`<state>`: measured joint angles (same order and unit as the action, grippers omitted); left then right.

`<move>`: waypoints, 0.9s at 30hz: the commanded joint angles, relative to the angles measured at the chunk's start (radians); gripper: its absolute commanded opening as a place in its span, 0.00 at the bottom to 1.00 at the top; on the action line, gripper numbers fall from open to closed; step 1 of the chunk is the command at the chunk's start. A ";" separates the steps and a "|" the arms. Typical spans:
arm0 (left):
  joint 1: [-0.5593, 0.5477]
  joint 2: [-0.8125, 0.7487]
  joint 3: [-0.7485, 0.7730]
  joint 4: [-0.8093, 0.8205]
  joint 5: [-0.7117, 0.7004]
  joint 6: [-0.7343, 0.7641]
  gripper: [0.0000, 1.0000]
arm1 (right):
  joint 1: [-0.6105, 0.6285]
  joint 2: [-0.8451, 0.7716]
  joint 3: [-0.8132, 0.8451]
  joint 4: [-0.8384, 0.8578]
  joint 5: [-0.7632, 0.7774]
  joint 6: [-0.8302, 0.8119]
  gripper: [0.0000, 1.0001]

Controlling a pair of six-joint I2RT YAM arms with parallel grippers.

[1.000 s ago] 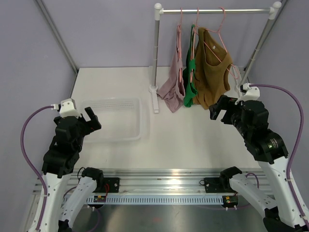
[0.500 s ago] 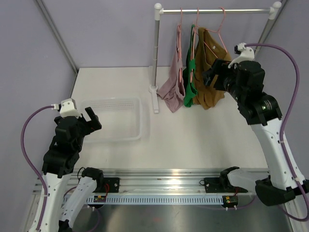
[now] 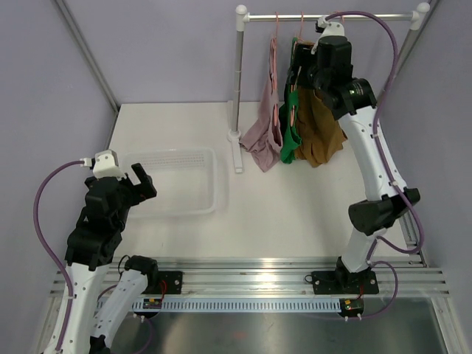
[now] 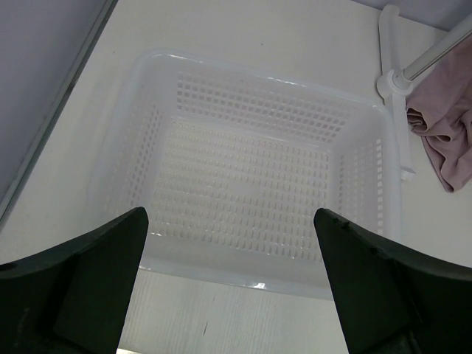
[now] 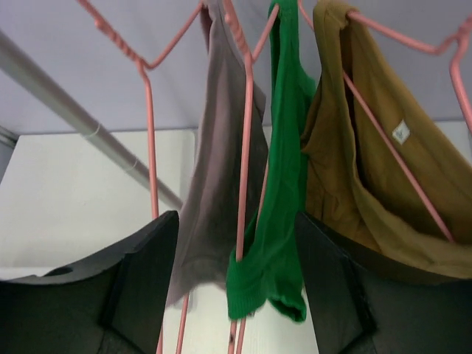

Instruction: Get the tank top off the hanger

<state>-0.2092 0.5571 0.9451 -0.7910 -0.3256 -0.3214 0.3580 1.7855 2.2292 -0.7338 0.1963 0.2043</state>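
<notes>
Three tank tops hang on pink hangers from the rail [image 3: 332, 16]: a mauve one [image 3: 262, 136], a green one [image 3: 290, 140] and a brown one [image 3: 321, 129]. My right gripper [image 3: 299, 70] is raised up among the hangers. In the right wrist view it [image 5: 236, 221] is open, its jaws straddling the green top's [image 5: 284, 147] lower strap and a pink hanger wire [image 5: 244, 147]. The mauve top [image 5: 217, 169] hangs just inside the left jaw, and the brown top [image 5: 346, 162] lies outside the right jaw. My left gripper [image 3: 141, 182] is open and empty.
A white perforated basket [image 3: 177, 156] sits on the table left of the rack's upright post [image 3: 237, 88]. My left gripper [image 4: 228, 221] hovers over the basket's near rim [image 4: 243, 267]. The upright post runs diagonally behind the hangers in the right wrist view.
The right arm has swung up from beside the brown top's hem to hanger height, and its jaws have narrowed around the green top. The left arm has not moved.
</notes>
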 commanded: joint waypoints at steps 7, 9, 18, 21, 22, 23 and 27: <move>0.010 -0.002 -0.005 0.059 0.031 0.005 0.99 | 0.004 0.290 0.392 -0.110 0.117 -0.089 0.52; 0.010 -0.003 -0.005 0.061 0.034 0.007 0.99 | 0.004 0.275 0.341 -0.064 0.121 -0.088 0.42; 0.014 -0.006 -0.005 0.062 0.048 0.008 0.99 | 0.006 0.230 0.290 -0.033 0.144 -0.095 0.07; 0.014 -0.008 -0.005 0.062 0.049 0.008 0.99 | 0.006 0.215 0.308 -0.021 0.157 -0.094 0.00; 0.014 -0.009 -0.005 0.062 0.048 0.008 0.99 | 0.004 0.206 0.314 -0.018 0.158 -0.095 0.00; 0.014 -0.008 -0.006 0.062 0.048 0.008 0.99 | 0.004 0.201 0.325 -0.013 0.164 -0.095 0.00; 0.014 -0.010 -0.006 0.062 0.048 0.008 0.99 | 0.006 0.180 0.345 0.026 0.175 -0.114 0.00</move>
<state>-0.1997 0.5571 0.9413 -0.7895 -0.2928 -0.3210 0.3580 2.0594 2.5099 -0.8062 0.3325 0.1162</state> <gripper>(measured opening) 0.988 0.044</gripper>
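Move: The green tank top's pink hanger faces the right gripper: its near rod is about 6 cm ahead, centred left to right and 4 cm lower. The green tank top hangs behind that, some 10 cm ahead and 12 cm below the gripper. On the same line the mauve top is about 7 cm to the left, the brown top about 8 cm to the right. From the left gripper the rod is roughly 31 cm ahead, 38 cm right and 11 cm higher. Reach the right gripper forward about 6 cm onto the near rod of the green tank top's hanger, between the mauve and brown tops, then sink nearly 5 cm beside it, rolling the left side of the hand down a little. Close the half-open fingers meanwhile until they pinch the pink rod, and finish by rising about 1 cm with the fingers shut. ##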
